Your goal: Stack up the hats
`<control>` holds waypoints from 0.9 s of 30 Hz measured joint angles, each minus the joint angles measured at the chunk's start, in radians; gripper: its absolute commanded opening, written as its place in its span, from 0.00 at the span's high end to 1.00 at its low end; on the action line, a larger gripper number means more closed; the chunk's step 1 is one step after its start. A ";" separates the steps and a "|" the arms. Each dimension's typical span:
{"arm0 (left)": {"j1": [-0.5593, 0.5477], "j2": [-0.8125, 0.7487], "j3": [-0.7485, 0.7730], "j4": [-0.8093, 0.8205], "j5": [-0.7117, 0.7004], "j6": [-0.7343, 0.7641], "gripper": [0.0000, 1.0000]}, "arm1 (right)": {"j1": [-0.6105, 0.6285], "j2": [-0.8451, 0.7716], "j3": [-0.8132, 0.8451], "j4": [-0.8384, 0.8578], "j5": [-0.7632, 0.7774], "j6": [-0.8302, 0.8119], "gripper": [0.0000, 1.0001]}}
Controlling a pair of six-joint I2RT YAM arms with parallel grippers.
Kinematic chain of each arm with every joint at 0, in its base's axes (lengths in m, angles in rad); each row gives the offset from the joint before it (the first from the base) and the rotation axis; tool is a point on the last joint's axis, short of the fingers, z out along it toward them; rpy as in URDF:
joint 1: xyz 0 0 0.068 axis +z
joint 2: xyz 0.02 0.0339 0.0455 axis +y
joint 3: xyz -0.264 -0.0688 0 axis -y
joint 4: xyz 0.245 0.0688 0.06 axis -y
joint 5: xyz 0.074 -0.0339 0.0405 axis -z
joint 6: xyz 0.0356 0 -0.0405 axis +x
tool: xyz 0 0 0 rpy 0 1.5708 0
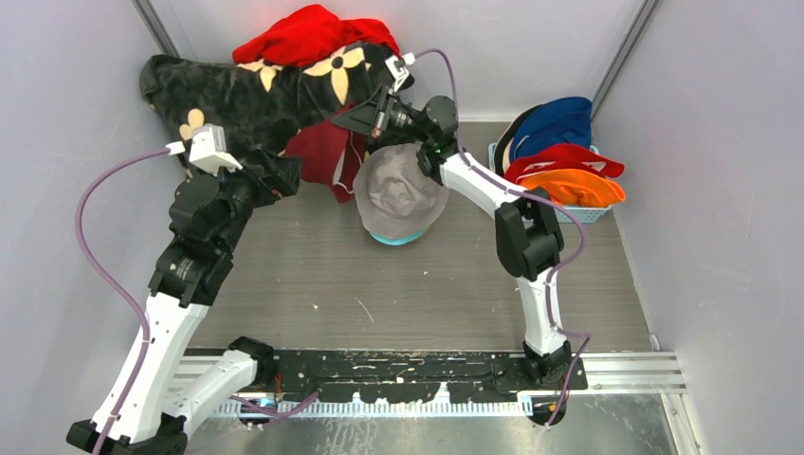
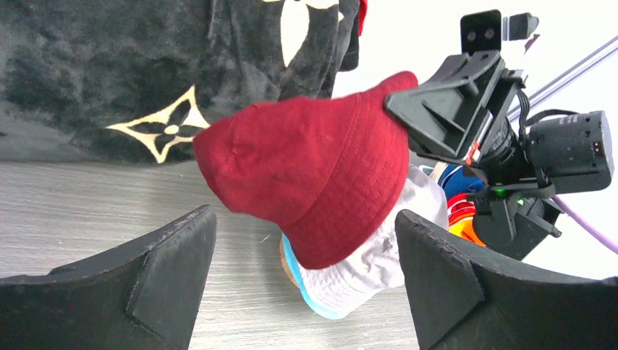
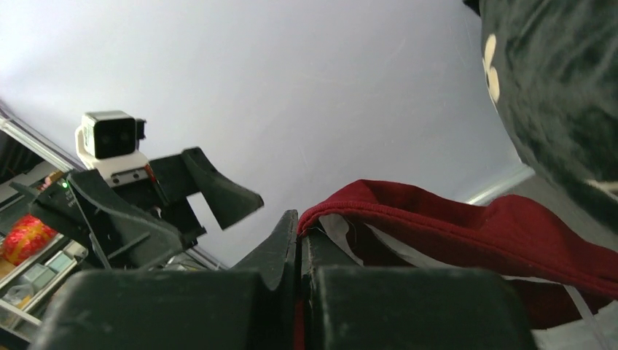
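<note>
A maroon hat hangs tilted above the table, left of the stack. My right gripper is shut on its brim, and the maroon hat trails off to the right in the right wrist view. On the table a grey hat sits on a teal hat. My left gripper stands open, apart from the maroon hat, with nothing between its fingers. Royal blue, red and orange hats lie piled at the right.
The black blanket with cream flower marks fills the back left, with a bright red cloth heap behind it. A pale blue basket under the coloured hats sits against the right wall. Grey walls close in on both sides.
</note>
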 measured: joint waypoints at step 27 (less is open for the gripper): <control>0.001 -0.010 0.000 -0.031 0.016 -0.006 0.09 | -0.099 -0.439 -0.426 -0.048 -0.013 -0.150 0.99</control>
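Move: The grey hat on top of the stack stands about 11 cm to the right gripper's right, some 4 cm farther out and 21 cm lower; the right gripper already holds the dark red hat. The teal hat sits right under the grey one, 4 cm lower. The dark pillow leans roughly 32 cm ahead of the right gripper, 23 cm left and 22 cm lower. From the left gripper, the grey hat is about 15 cm ahead, 20 cm right and 21 cm down. Keep the right gripper shut on the dark red hat's edge and carry it steadily about 8 cm to the right, bringing the hanging hat in above the stack's left side. Swing back nearly 8 cm and up about 7 at first, then ease slightly forward and down, turning the hand a little clockwise. ##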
